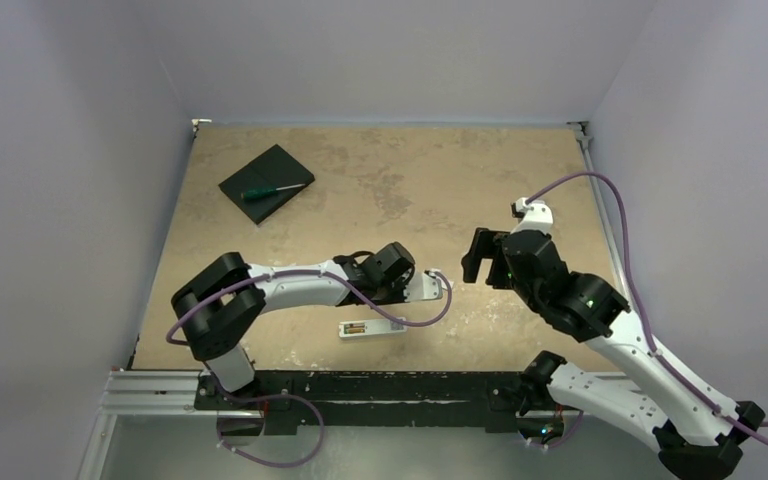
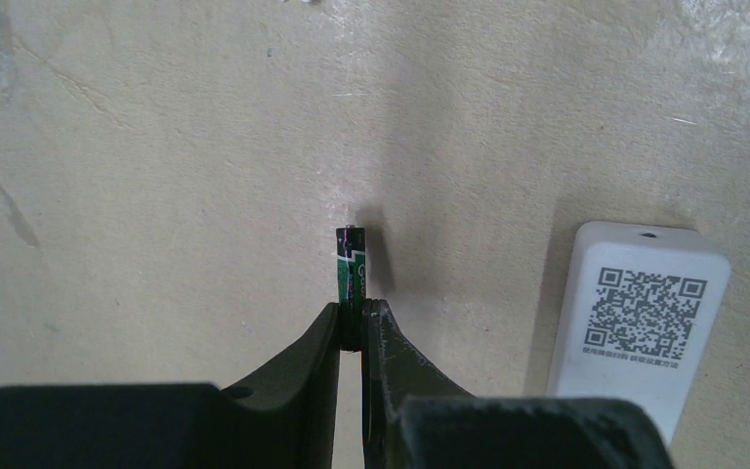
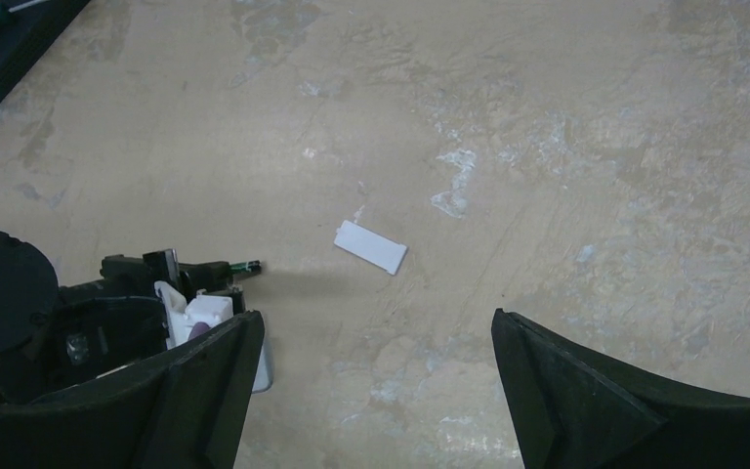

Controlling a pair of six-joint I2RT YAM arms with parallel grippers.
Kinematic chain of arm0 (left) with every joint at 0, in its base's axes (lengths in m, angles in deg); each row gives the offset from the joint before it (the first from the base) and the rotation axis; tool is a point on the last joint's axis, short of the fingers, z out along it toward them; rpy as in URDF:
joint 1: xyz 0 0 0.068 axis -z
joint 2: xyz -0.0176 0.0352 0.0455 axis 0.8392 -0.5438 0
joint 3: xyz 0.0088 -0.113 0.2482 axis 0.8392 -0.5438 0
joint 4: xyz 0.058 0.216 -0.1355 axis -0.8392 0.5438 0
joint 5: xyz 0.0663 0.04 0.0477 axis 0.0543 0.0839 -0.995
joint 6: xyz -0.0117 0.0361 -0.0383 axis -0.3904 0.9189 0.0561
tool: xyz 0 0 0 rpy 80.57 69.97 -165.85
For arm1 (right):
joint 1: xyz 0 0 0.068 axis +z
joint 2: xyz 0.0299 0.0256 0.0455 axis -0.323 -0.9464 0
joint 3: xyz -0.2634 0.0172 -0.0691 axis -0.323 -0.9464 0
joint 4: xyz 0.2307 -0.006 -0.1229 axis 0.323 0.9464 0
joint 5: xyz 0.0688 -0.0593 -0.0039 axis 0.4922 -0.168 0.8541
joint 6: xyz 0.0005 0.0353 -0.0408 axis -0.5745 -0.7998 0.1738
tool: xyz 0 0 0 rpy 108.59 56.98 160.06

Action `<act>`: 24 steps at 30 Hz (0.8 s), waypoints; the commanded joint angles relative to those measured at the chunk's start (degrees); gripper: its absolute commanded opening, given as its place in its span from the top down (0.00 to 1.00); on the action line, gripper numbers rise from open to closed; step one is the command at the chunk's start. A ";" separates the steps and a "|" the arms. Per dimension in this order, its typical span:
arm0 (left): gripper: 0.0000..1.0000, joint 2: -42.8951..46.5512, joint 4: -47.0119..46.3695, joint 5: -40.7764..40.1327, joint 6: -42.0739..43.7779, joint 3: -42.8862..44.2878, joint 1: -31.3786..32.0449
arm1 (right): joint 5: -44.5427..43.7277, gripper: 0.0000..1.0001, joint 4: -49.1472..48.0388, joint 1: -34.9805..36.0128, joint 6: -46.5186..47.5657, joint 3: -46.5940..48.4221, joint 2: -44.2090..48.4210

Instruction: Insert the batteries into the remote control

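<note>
My left gripper point(image 2: 354, 318) is shut on one of the batteries point(image 2: 352, 269), a dark green cylinder that sticks out past the fingertips above the table. The remote control point(image 2: 640, 322) lies just right of it, white back up, with a QR code near its rounded end. From above, the remote control point(image 1: 370, 327) sits on the near side of the left gripper point(image 1: 422, 285), and a second battery point(image 1: 352, 327) lies in its open compartment. My right gripper point(image 1: 473, 256) hangs open and empty to the right. In its own view, the right gripper point(image 3: 371, 315) has bare table between its fingers.
A small white cover plate point(image 3: 371, 246) lies flat just beyond the held battery point(image 3: 244, 265). A black square pad point(image 1: 266, 183) with a green-handled screwdriver point(image 1: 272, 190) on it sits at the far left. The left arm's purple cable point(image 1: 430, 312) loops over the remote's right end.
</note>
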 commanded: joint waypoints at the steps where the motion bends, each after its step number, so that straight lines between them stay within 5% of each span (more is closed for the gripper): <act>1: 1.00 -1.94 -1.95 1.16 1.32 -0.23 -0.48 | -0.57 0.03 -1.28 0.09 -0.63 -0.86 0.30; 8: 0.99 -3.73 -3.72 0.24 0.70 -0.48 -0.75 | 0.88 0.01 -1.98 0.03 0.10 -1.46 0.32; 19: 0.56 -0.55 -4.77 -1.96 1.51 -2.13 -0.79 | 2.07 0.01 -1.44 0.08 1.73 0.03 0.83; 24: 0.19 2.47 -3.75 -1.58 0.46 -2.07 -0.76 | 3.03 0.01 -1.19 0.09 3.46 1.65 1.55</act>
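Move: The bare patch of table where the left gripper's green battery is to go lies 1 cm or so ahead of this hand, 2 cm to its right and about 2 cm below. The remote's middle is roughly 7 cm back and 4 cm left of the hand; the white battery cover lies some 12 cm to its right and 2 cm ahead. From the idle right hand, that patch is about 18 cm left, 3 cm ahead and some 21 cm below. Lower the left gripper about 1 cm with the battery still pinched, to bring it onto the bare table beyond the remote, easing forward as you go. Then spread the fingers well apart to let go, still creeping forward to about 1.5 cm in all, and lift about 1 cm clear with the fingertips tipping slightly forward. ##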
